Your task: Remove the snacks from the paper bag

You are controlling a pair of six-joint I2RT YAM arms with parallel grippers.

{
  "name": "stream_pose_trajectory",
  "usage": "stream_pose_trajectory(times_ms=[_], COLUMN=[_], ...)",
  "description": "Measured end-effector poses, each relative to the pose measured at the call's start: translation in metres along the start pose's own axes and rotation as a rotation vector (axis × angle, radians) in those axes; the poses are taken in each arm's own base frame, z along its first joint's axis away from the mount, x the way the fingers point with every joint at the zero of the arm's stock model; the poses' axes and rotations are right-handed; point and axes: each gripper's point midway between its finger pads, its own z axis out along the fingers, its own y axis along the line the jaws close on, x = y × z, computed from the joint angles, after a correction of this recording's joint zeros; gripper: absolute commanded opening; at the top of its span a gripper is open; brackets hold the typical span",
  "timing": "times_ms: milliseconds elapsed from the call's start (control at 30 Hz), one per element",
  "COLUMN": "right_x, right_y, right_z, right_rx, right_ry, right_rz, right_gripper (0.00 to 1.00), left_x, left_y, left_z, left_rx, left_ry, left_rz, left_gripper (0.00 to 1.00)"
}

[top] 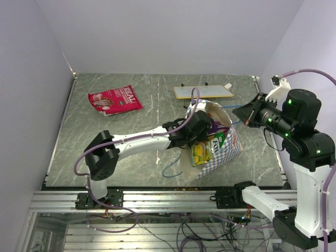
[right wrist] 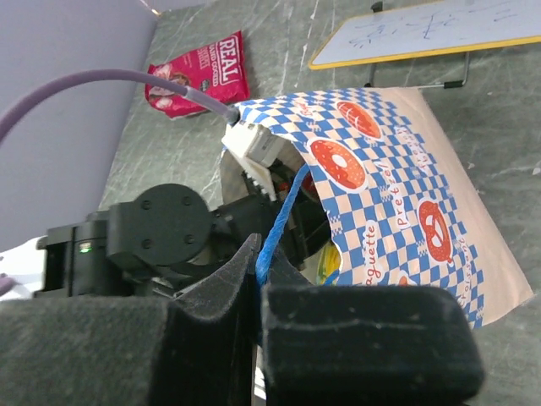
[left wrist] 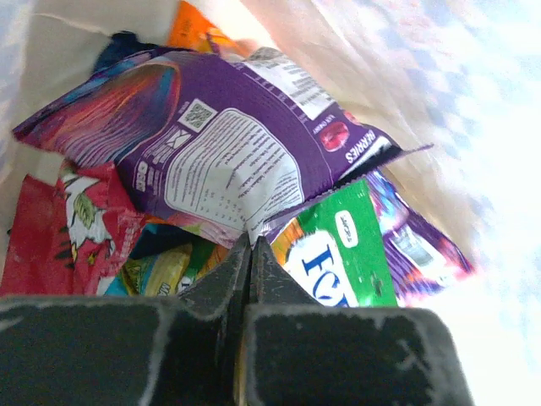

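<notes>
The paper bag (top: 223,149) (right wrist: 397,194), blue-and-white checkered, stands on the table with its mouth open upward. My left gripper (top: 202,131) (left wrist: 251,245) is inside it, shut on the lower edge of a purple snack packet (left wrist: 228,144). A green packet (left wrist: 338,245) and a red one (left wrist: 68,228) lie around it in the bag; a green-yellow packet (top: 202,152) shows at the mouth. My right gripper (top: 236,112) (right wrist: 258,254) is shut on the bag's blue cord handle (right wrist: 279,220), holding it up. One red-pink snack packet (top: 114,100) (right wrist: 199,76) lies on the table at the far left.
A flat cream board (top: 203,92) (right wrist: 431,30) on black feet stands just behind the bag. The bag's other blue cord handle (top: 170,168) trails on the table near the front edge. Walls close in the table on the left, back and right.
</notes>
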Motion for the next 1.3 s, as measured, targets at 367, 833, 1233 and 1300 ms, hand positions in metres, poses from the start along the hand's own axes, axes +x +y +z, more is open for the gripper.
stream_pose_trajectory(times_ms=[367, 833, 1233, 1300], right_x=[-0.004, -0.010, -0.002, -0.003], right_y=[-0.007, -0.014, -0.027, -0.028], right_z=[0.012, 0.022, 0.034, 0.035], right_rx=[0.020, 0.044, 0.093, 0.098], right_ry=[-0.049, -0.091, -0.090, -0.096], right_rz=[0.037, 0.063, 0.105, 0.111], right_gripper=[0.00, 0.00, 0.00, 0.00], left_x=[-0.006, -0.072, -0.137, -0.146], left_y=[-0.022, -0.046, -0.035, -0.032], left_z=[-0.068, -0.156, -0.289, -0.308], left_rx=[0.125, 0.262, 0.467, 0.476], left_ry=[0.164, 0.128, 0.009, -0.027], left_rz=[0.014, 0.027, 0.038, 0.060], left_gripper=[0.07, 0.07, 0.07, 0.07])
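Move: The left hand, down inside the bag's mouth, already pinches the purple pack; the red REAL pack on the table out to the left lies some 30 cm ahead, 46 cm left and 16 cm below. Close under that hand are the green FOX'S pack, about 3 cm back, 5 right and 7 down, and the yellow pack, 7 back, 1 left and 9 down. From the right hand, holding the blue handle, the purple pack's middle is about 9 cm ahead, straight in line and 27 below. Keeping its pinch on the edge of the purple pack, the left hand draws it back and a little up off the other snacks, then lifts it steeply and swings left away from the bag, ending about 28 cm higher, 16 cm farther left and 12 cm farther back, with the wrist turned some 20 degrees clockwise and its left side dipping. Meanwhile the right hand, still shut on the blue handle, holds the bag up and eases about 4 cm forward and a couple of centimetres down, turning slightly clockwise. ##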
